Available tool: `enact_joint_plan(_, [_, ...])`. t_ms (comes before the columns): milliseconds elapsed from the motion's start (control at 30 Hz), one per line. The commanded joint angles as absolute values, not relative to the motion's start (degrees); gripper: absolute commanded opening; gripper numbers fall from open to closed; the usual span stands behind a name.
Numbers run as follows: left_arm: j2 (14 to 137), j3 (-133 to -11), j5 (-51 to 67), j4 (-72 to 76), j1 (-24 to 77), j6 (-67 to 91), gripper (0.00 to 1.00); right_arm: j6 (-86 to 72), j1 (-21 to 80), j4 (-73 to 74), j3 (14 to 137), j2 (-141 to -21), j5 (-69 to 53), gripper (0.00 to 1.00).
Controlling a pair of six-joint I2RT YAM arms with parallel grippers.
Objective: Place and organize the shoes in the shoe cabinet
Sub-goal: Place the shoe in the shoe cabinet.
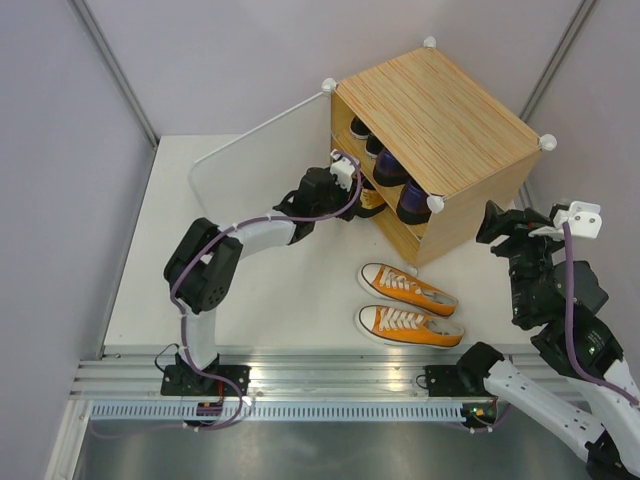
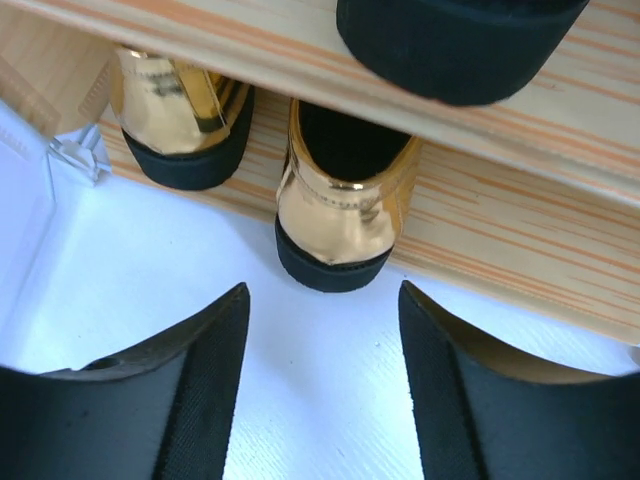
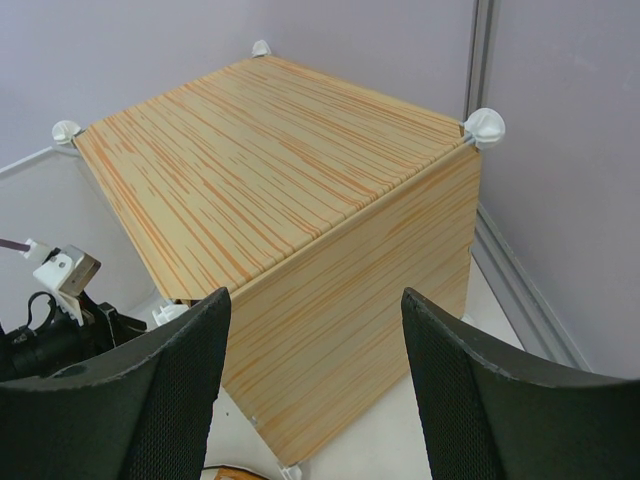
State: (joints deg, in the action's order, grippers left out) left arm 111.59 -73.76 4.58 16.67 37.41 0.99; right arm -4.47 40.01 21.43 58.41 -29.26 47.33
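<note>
The shoe cabinet (image 1: 440, 115) stands at the back, its white door (image 1: 255, 150) swung open to the left. Two gold pumps (image 2: 338, 205) (image 2: 180, 115) sit heel-out on its lower floor, the right one poking past the edge. A black shoe (image 2: 455, 45) rests on the shelf above. Dark purple loafers (image 1: 410, 200) and black sneakers (image 1: 362, 128) show in the upper level. My left gripper (image 2: 323, 300) (image 1: 352, 192) is open and empty just in front of the right pump. Two orange sneakers (image 1: 405, 288) (image 1: 410, 325) lie on the table. My right gripper (image 3: 315, 310) (image 1: 500, 225) is open beside the cabinet (image 3: 270, 170).
The open door panel stands behind the left arm. A clear plastic corner piece (image 2: 80, 155) sits by the cabinet's lower left. Grey walls (image 1: 70, 150) close in both sides. A metal rail (image 1: 320, 380) runs along the table's near edge.
</note>
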Motion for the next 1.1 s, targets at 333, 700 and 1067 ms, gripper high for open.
enact_joint_plan(333, [118.73, -78.30, 8.09, 18.28, 37.62, 3.69, 0.42, -3.34, 40.34, 20.30, 57.74, -28.04, 48.69, 0.73])
enact_joint_plan(700, [123.57, -86.21, 8.52, 16.35, 37.53, 3.78, 0.41, -2.37, 41.40, 19.78, 57.57, -28.39, 50.01, 0.73])
enact_joint_plan(1067, [127.44, -92.63, 9.14, 14.33, 37.53, 2.90, 0.42, -1.76, 42.01, 19.51, 57.57, -29.09, 51.06, 0.73])
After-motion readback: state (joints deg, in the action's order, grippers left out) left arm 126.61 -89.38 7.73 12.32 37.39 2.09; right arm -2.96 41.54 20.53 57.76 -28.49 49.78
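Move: The right-hand gold shoe sticks out of the cabinet's lower shelf; its middle lies about 9 cm ahead, 10 cm to the right and 6 cm below the left hand, with its heel much nearer, almost under the fingertips. Its gold mate, set deeper, is some 8 cm farther out and 4 cm left of it. A purple shoe on the shelf above stands roughly 12 cm ahead, 15 cm right, 6 cm up. From the right hand the jutting shoe is about 31 cm ahead, 22 cm left and 33 cm lower. The gold shoe's jutting heel is met by the left fingertips: the hand drops about 5 cm in front of the lower shelf, its part-open fingers drawing closer together and tipping slightly downward, then goes forward and right some 3 cm, pushing the heel inward with the narrowed fingertips. They don't pinch the shoe. ##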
